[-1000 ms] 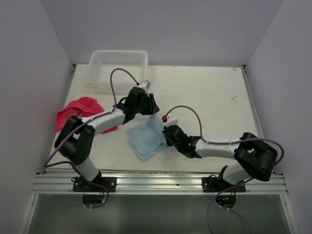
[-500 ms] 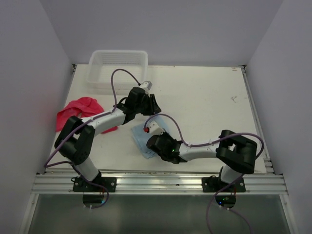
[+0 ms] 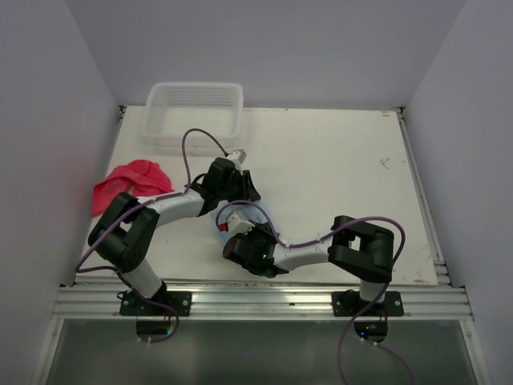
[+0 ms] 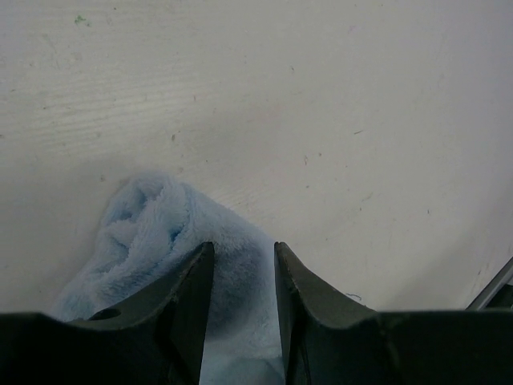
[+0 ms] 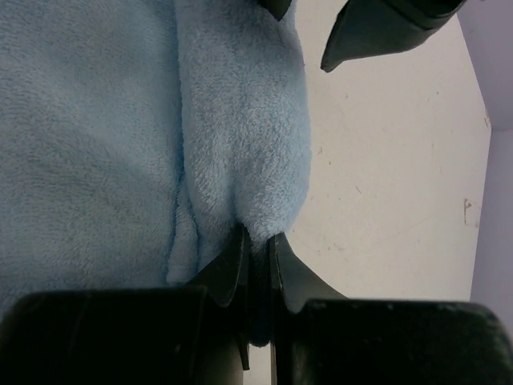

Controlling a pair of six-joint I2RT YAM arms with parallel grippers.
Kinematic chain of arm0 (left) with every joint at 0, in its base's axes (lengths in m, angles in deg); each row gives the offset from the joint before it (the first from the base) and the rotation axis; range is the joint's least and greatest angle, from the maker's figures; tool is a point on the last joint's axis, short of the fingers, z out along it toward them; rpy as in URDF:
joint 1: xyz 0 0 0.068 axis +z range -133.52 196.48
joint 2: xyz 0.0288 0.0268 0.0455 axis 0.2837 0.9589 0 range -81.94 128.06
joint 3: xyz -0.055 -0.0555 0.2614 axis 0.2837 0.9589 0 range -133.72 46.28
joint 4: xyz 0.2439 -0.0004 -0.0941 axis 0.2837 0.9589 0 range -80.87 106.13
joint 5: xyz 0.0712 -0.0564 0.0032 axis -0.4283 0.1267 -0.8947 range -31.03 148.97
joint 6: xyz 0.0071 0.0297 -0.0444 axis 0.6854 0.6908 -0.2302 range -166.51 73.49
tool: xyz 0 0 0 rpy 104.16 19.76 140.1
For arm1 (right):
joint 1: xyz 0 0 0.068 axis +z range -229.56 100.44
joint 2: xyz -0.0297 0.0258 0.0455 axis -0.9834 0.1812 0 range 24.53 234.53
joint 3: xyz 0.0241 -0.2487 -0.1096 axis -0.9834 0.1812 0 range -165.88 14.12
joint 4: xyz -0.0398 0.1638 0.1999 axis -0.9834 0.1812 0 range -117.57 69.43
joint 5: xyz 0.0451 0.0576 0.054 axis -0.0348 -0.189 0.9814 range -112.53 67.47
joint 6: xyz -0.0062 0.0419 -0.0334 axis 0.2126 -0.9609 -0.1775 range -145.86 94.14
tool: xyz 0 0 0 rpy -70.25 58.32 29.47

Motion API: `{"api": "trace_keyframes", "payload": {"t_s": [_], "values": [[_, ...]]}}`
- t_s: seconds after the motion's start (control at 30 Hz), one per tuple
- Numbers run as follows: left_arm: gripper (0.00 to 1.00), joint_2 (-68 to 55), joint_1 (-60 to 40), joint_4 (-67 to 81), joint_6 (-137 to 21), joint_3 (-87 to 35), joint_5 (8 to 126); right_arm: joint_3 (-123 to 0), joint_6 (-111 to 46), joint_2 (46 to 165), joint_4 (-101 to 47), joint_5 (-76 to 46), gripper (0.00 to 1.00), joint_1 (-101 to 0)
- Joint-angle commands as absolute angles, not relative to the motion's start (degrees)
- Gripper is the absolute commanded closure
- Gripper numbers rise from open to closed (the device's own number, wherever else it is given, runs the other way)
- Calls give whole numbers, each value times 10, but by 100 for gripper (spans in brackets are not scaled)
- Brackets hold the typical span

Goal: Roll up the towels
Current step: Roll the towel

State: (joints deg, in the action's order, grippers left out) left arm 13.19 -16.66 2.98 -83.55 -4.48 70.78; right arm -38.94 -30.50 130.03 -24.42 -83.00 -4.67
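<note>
The light blue towel (image 5: pixel 96 120) lies bunched on the table between the two arms, and in the top view they cover most of it. My right gripper (image 5: pixel 256 237) is shut on a folded edge of it, the fold rising from the fingertips. My left gripper (image 4: pixel 243 247) is part open above a thick rolled part of the same towel (image 4: pixel 144 233), not holding it. The left fingers (image 5: pixel 365 32) show at the top of the right wrist view. The pinkish-red towel (image 3: pixel 128 183) lies crumpled at the table's left edge, away from both grippers.
A clear plastic basket (image 3: pixel 195 112) stands at the back left of the white table (image 3: pixel 345 160). Walls enclose the table on three sides. The right arm (image 3: pixel 361 245) is bent far leftward along the front edge, its cable looping over the towel.
My right gripper has turned almost in place, drawing the blue towel's edge over itself, so the spread towel is now bunched and mostly hidden. The left gripper shifted slightly nearer.
</note>
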Motion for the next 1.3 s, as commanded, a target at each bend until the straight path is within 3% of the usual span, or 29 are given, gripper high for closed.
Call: {"api": "trace_keyframes", "payload": {"t_s": [0.0, 0.13, 0.23, 0.47, 0.8, 1.07, 1.27], "values": [[60, 113, -169, -3, -832, -22, 693, -410, -317, 1313, -218, -825, 100, -45], [60, 146, -167, 19, -809, -25, 662, -412, -324, 1306, -214, -809, 99, -45], [61, 159, -167, 14, -809, -17, 653, -407, -340, 1290, -216, -804, 91, -45], [61, 168, -167, 7, -812, -11, 651, -382, -375, 1215, -241, -766, 58, -48], [61, 172, -165, 16, -796, -19, 641, -339, -409, 1074, -248, -704, 51, -79], [61, 164, -164, 16, -797, -15, 642, -240, -561, 969, -330, -404, 46, -257], [61, 164, -164, 16, -797, -14, 641, -207, -620, 980, -380, -298, 44, -337]]}}
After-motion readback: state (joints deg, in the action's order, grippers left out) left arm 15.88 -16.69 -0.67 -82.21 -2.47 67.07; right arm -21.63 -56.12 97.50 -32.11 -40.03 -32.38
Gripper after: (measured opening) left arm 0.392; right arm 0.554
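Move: The right hand still pinches the near end of the blue towel roll; the roll's middle lies about 4 cm ahead of it, 1 cm left and 1 cm lower. The flat towel spreads some 8 cm to its left, about 1 cm nearer and 3 cm lower. From the left hand, over the roll's far end, the roll's middle is about 5 cm back, 2 cm right and 4 cm below. Right hand opens off the roll's near end, lifts about 7 cm, swings right; left sinks onto the far end. ##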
